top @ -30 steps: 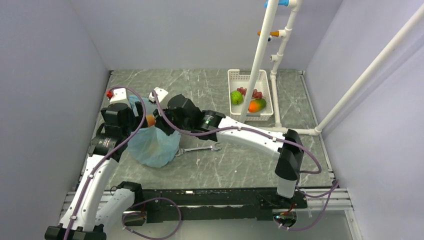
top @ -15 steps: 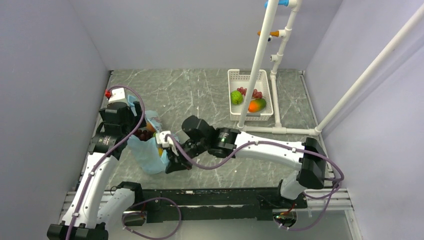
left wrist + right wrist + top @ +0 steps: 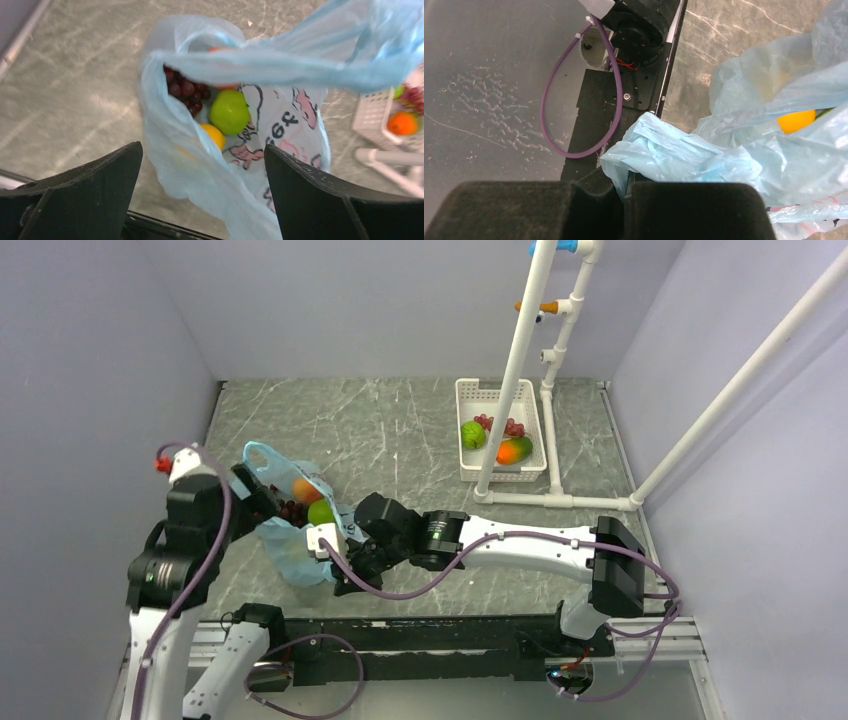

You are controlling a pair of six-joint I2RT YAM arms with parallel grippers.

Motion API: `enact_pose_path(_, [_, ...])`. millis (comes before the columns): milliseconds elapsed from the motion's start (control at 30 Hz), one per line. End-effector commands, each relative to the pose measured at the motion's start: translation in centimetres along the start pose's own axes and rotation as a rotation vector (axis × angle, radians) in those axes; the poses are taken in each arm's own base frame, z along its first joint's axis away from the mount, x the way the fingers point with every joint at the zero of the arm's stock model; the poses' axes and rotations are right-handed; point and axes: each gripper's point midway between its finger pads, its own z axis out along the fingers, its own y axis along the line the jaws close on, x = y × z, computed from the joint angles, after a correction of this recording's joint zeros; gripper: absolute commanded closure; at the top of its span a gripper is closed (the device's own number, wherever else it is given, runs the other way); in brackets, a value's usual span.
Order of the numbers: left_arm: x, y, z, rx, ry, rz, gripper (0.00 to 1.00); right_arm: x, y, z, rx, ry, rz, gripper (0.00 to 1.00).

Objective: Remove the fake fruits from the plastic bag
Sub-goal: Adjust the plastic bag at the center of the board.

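Note:
The light blue plastic bag point(image 3: 292, 550) lies at the left of the table, its mouth facing the far side. At the mouth I see an orange fruit point(image 3: 305, 488), a green fruit point(image 3: 321, 512) and dark grapes point(image 3: 291, 508). The left wrist view shows the bag point(image 3: 280, 130) open, with grapes point(image 3: 184, 90), a green apple point(image 3: 229, 111) and a yellow fruit point(image 3: 214, 135) inside. My left gripper point(image 3: 202, 150) is wide open, just short of the bag; it sits left of the bag in the top view point(image 3: 255, 498). My right gripper point(image 3: 624, 187) is shut on the bag's crumpled near end point(image 3: 674, 160).
A white basket point(image 3: 467, 390) at the back right holds a green fruit point(image 3: 473, 434), a mango point(image 3: 514, 450) and grapes point(image 3: 497, 424). A white pipe frame point(image 3: 515, 360) stands in front of it. Walls close in the table on the left, back and right.
My right gripper, already shut on the bag, pulled it toward the near side. My left arm drew back toward the near side. The bag tipped, showing more fruit.

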Motion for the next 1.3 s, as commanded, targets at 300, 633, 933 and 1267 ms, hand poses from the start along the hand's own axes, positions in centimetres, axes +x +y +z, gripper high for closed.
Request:
enact_pose_path(300, [5.8, -0.6, -1.7, 0.005, 0.159, -0.614, 0.06, -2.9, -0.1, -1.2, 0.036, -0.090, -0.061, 1.00])
enact_pose_path(633, [8.1, -2.8, 2.0, -0.030, 0.293, -0.834, 0.09, -3.9, 1.7, -2.0, 0.014, -0.124, -0.088, 1.00])
enact_pose_path(933, [10.7, -4.6, 3.6, 0.058, 0.412, -0.821, 0.47, -2.0, 0.8, -0.4, 0.095, -0.018, -0.088, 0.90])
enact_pose_path(1267, [9.4, -2.2, 2.7, 0.164, 0.189, -0.530, 1.00, -5.8, 2.2, -4.9, 0.063, -0.228, -0.105, 0.12])
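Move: The near rim of the plastic bag, for my left hand to pinch, lies about 7 cm to its right, 2 cm back and 10 cm below. Some 18 cm below this hand are the lemon, 2 cm ahead and 7 cm right, the green apple, 6 ahead and 9 right, and the grapes, 6 ahead and 3 right. My right hand already has the bag's near right edge in its fingertips; the green apple is roughly 18 cm ahead of it, 6 cm left and 12 cm lower. I swing my left hand down about 10 cm and some 7 cm to the right, first drawing back 5 cm and then coming partly forward again, rolling its left side down some 40 degrees, and shut the open fingers on the bag's near rim. My right hand keeps its pinch almost in place, then opens and lets go of the bag's edge. ##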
